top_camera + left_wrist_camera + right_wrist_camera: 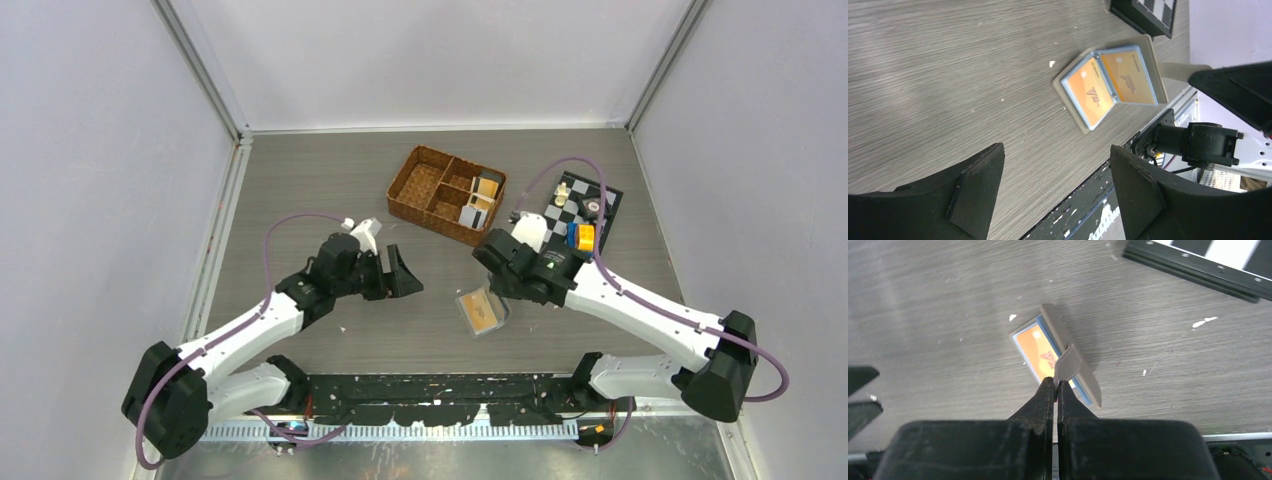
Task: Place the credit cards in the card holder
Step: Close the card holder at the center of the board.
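The grey-olive card holder (481, 312) lies open on the table near the front edge. Two orange credit cards (1091, 92) (1128, 77) sit in its clear blue sleeves. In the right wrist view one flap stands tilted up over an orange card (1037, 347). My right gripper (1055, 381) is shut on the holder's snap tab (1068, 365). My left gripper (400, 272) hangs open and empty to the left of the holder, well apart from it; in its own view the fingers frame bare table (1056, 150).
A brown wicker basket (420, 218) stands at the back middle, with more cards (485, 190) upright in its compartments. A black chessboard (600, 215) with small pieces lies at the back right, with a yellow object (583, 236) on top of it.
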`<state>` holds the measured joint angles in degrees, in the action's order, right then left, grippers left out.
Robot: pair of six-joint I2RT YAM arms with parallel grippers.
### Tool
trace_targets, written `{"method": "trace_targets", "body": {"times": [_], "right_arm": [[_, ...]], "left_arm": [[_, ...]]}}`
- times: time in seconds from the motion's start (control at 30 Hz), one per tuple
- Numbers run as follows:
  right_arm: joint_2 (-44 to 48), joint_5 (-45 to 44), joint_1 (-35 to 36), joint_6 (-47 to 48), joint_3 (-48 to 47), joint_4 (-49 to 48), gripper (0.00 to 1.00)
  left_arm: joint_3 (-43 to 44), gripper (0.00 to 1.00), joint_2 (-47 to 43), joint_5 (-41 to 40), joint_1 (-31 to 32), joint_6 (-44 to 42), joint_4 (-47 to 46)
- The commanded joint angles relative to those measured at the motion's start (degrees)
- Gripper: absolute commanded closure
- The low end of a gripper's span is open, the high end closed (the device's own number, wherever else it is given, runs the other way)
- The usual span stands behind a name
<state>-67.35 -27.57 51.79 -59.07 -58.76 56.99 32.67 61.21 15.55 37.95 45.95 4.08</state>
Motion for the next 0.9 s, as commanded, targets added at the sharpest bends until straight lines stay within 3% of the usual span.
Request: {"method": "trace_targets", "body": {"times": [0.0, 0.4, 0.47, 0.57, 0.7, 0.87], "right_arm": [[-3.83, 2.76, 4.0, 5.11, -3.79, -3.54, 1.0], [-20.99, 11.48, 11.79, 1.04, -2.73, -18.77, 0.98], [-20.96, 14.39, 11.86, 1.29, -2.6, -21.94, 0.91], [-20.09, 18.87, 11.93, 2.34, -2.18, -25.66, 0.69], [-16.08, 17.22, 11.6, 4.09, -4.02, -22.21, 0.45], [-8.72, 14.05, 6.96, 7.86, -7.93, -12.55, 0.35]], "left_arm": [[0.79, 0.21, -1.78, 5.83, -3.84, -3.24, 7.23], [-2.15, 0.21, -0.82, 9.22, -5.26, -2.15, 5.53], [-2.49, 0.21, -0.34, 9.41, -5.31, -1.81, 4.63], [-2.76, 0.21, 0.43, 9.31, -5.3, -1.21, 3.5], [-2.09, 0.2, 1.15, 9.16, -5.26, -0.85, 3.05], [-0.56, 0.2, 2.16, 8.89, -5.31, -0.77, 3.12]]}}
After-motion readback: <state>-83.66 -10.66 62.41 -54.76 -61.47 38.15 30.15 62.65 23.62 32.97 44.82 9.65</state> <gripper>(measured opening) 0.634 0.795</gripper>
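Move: Pinched by its strap in the right fingers, the card holder stands open; its middle is about 9 cm below that hand, 1 cm left and 1 cm back of it. The wicker box lies some 22 cm ahead and 8 cm left of the right hand, the chessboard 16 cm ahead and 17 cm right, both roughly 12 cm lower. From the empty left hand the holder is about 14 cm right, 1 cm back and 8 cm lower. Swinging the pinched strap leftwards across the holder, the right hand travels nearly 15 cm left, sinking about 8 cm and drawing back 4 cm, turning some 20 degrees counter-clockwise. Low down, its fingers open and let go of the strap, then the hand rises about 4 cm. The left hand, still wide open, eases down about 3 cm, and slightly left and back. ##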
